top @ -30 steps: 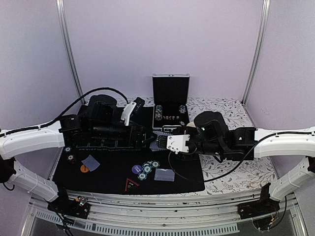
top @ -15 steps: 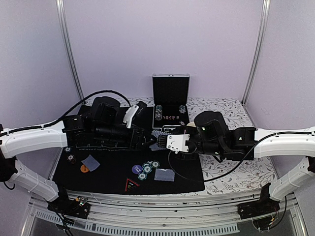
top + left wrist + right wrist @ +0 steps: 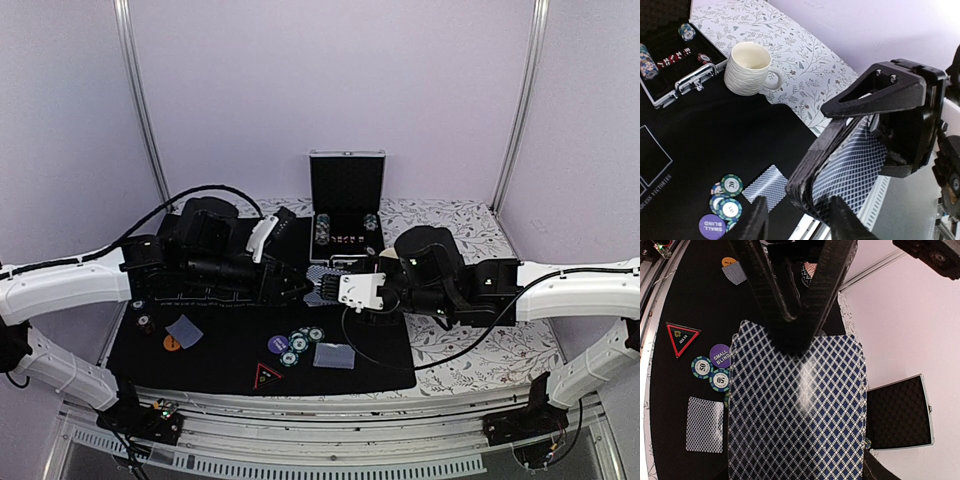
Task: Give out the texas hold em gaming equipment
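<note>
My right gripper (image 3: 332,288) is shut on a deck of blue-backed playing cards (image 3: 800,415) and holds it above the black mat (image 3: 220,362). My left gripper (image 3: 797,201) faces it, open, its jaws straddling the deck's (image 3: 855,165) near end. Its fingers (image 3: 765,285) meet the deck's top edge in the right wrist view. Single cards lie face down on the mat at the left (image 3: 184,330) and middle (image 3: 334,355). Green-and-white chips (image 3: 300,342) sit beside a purple button (image 3: 278,344). An orange button (image 3: 171,343) lies by the left card.
An open metal case (image 3: 346,200) holding more chips stands at the mat's back edge. A cream mug (image 3: 747,68) sits right of it on the patterned cloth. A red-edged triangular marker (image 3: 266,376) lies near the mat's front edge.
The left gripper's jaws have narrowed around the deck's end, and it has edged slightly left, back from the right gripper. The right arm and the deck have stayed still.
</note>
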You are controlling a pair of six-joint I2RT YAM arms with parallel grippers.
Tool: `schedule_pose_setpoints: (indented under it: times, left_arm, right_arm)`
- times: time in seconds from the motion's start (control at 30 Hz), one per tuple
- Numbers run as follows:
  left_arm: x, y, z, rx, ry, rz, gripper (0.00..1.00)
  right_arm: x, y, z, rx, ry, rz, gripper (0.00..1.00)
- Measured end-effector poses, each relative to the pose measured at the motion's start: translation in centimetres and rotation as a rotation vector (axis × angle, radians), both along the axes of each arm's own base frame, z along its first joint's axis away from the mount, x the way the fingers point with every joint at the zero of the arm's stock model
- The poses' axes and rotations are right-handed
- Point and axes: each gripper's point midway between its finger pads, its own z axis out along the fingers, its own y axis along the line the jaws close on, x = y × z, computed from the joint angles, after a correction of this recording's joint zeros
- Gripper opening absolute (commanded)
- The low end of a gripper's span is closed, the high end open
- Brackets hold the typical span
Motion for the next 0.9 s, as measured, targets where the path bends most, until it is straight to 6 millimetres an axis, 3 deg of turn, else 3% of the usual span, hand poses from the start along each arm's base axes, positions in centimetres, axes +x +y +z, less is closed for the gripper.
schedule_pose_setpoints:
  times: [0.33,0.7,0.9]
  left_arm:
    - [-1.3,-0.7,0.5,-0.050,0.047,-0.071,0.25]
    - [-1.2,-0.6,0.5,-0.059,0.070,-0.069,0.00]
    - [-1.4,-0.5,0.5,-0.063,0.078,-0.075,0.00]
  right_arm:
    - [0.0,-0.1,0.2,0.003,-0.005,0.002,0.55]
    - [0.0,-0.2,0.1,-0.009,-0.011,0.005,0.55]
    - [-0.1,-0.2,0.0,-0.014,-0.011,0.007,0.55]
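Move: The left hand is at the near end of the deck of cards held by the right hand. The deck's middle lies some 4 cm to its right, about 1 cm ahead and 1 cm below. On the mat, some 23 cm below the left hand, the face-down card is about 6 cm back and 6 cm to the right, and the chip pile about 3 cm back and 2 cm to the left. From the right hand, the deck's middle is about 3 cm to the left, 1 cm ahead and 1 cm lower. The left fingers, half open around the deck's free end, close fully and pinch the edge of the outermost card. Meanwhile the hand eases back about 1.5 cm with a small drift to the right, its wrist turning some 5 degrees, and then stays nearly in place as the fingers finish shutting. The right hand stays put and keeps its grip on the deck. ##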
